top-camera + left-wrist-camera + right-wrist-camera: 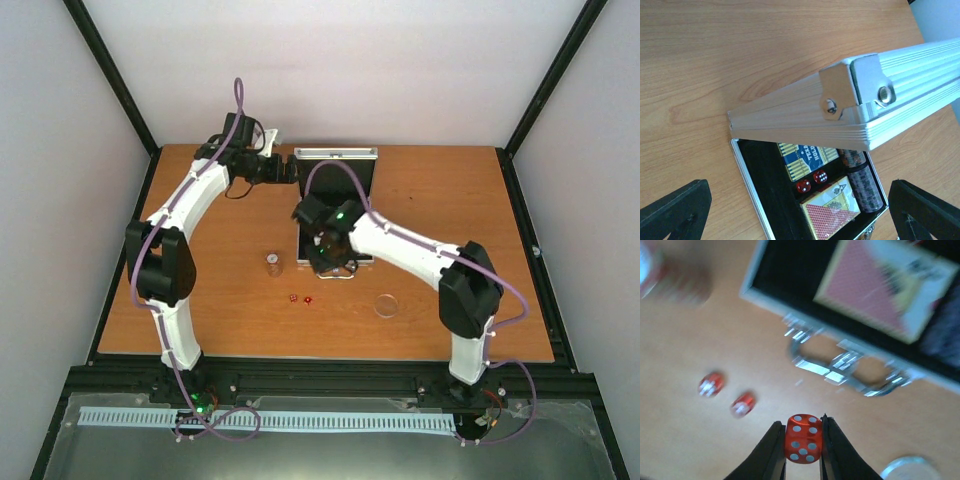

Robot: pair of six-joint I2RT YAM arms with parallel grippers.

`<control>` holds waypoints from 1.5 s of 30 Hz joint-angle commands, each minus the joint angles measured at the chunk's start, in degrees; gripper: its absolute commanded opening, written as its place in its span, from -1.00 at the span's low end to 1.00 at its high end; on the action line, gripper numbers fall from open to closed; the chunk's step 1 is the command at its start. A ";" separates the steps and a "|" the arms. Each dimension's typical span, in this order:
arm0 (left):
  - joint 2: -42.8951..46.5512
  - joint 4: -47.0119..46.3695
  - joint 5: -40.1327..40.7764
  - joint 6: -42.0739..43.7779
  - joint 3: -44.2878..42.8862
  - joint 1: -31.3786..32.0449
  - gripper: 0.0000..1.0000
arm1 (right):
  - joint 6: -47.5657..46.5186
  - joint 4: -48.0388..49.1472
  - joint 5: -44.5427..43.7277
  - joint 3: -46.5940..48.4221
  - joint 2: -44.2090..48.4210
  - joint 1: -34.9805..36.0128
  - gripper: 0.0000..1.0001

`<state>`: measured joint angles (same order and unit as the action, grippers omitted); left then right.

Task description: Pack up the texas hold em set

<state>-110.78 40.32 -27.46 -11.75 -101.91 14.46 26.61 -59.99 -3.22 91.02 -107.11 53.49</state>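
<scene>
The silver case lies open at the table's back centre with its lid raised. Its black lining holds a blue deck, a red-backed deck, two red dice and chip stacks. My left gripper is open beside the lid's left end, touching nothing. Low over the table by the case handle, my right gripper is shut on a red die. Two more dice lie on the wood to its left.
A short chip stack stands left of the case front. The clear round disc lies on the table to the right of the loose dice. Black frame rails border the wooden table.
</scene>
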 commanded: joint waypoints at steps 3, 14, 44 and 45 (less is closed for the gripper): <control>2.20 -0.75 -1.19 -0.59 -0.83 -0.48 1.00 | -8.02 4.27 -5.43 5.62 -4.76 -10.92 -0.88; 1.72 0.05 -0.47 0.06 -0.92 -0.48 1.00 | -14.10 10.55 -5.43 12.12 -16.45 -18.71 -0.92; -1.07 0.56 -0.07 0.43 -1.97 -0.47 1.00 | -14.66 12.95 -2.33 13.50 -23.95 -20.45 -0.68; -1.14 0.55 -0.13 0.45 -1.98 -0.53 0.99 | -14.66 12.70 -2.30 13.51 -23.87 -20.45 -0.62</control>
<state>-110.78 40.36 -27.44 -11.75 -101.93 14.46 12.14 -47.86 -6.68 103.66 -129.01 33.78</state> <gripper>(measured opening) 0.999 0.171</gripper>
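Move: The slot for the held red die, in the open case between the two card boxes and right beside the two dice already there, lies about 18 cm ahead of the right hand, 6 cm to its right and 9 cm below. The blue Texas Hold'em box is some 4 cm beyond that slot and 2 cm left of it; the red card box is 4 cm nearer and also 2 cm left. The brown chips are 4 cm right of it and 2 cm farther out. From the left hand the slot is roughly 5 cm back, 14 cm right and 18 cm below. The third red die, still pinched in the right hand's fingertips, travels quickly forward over the case handle and front rim, about 18 cm in all and 6 cm to the right. After a nearly level start it sinks some 8 cm into the case, with a short pause before the final descent, towards the slot right of the two packed dice. The hand turns slightly clockwise and keeps its grip. ##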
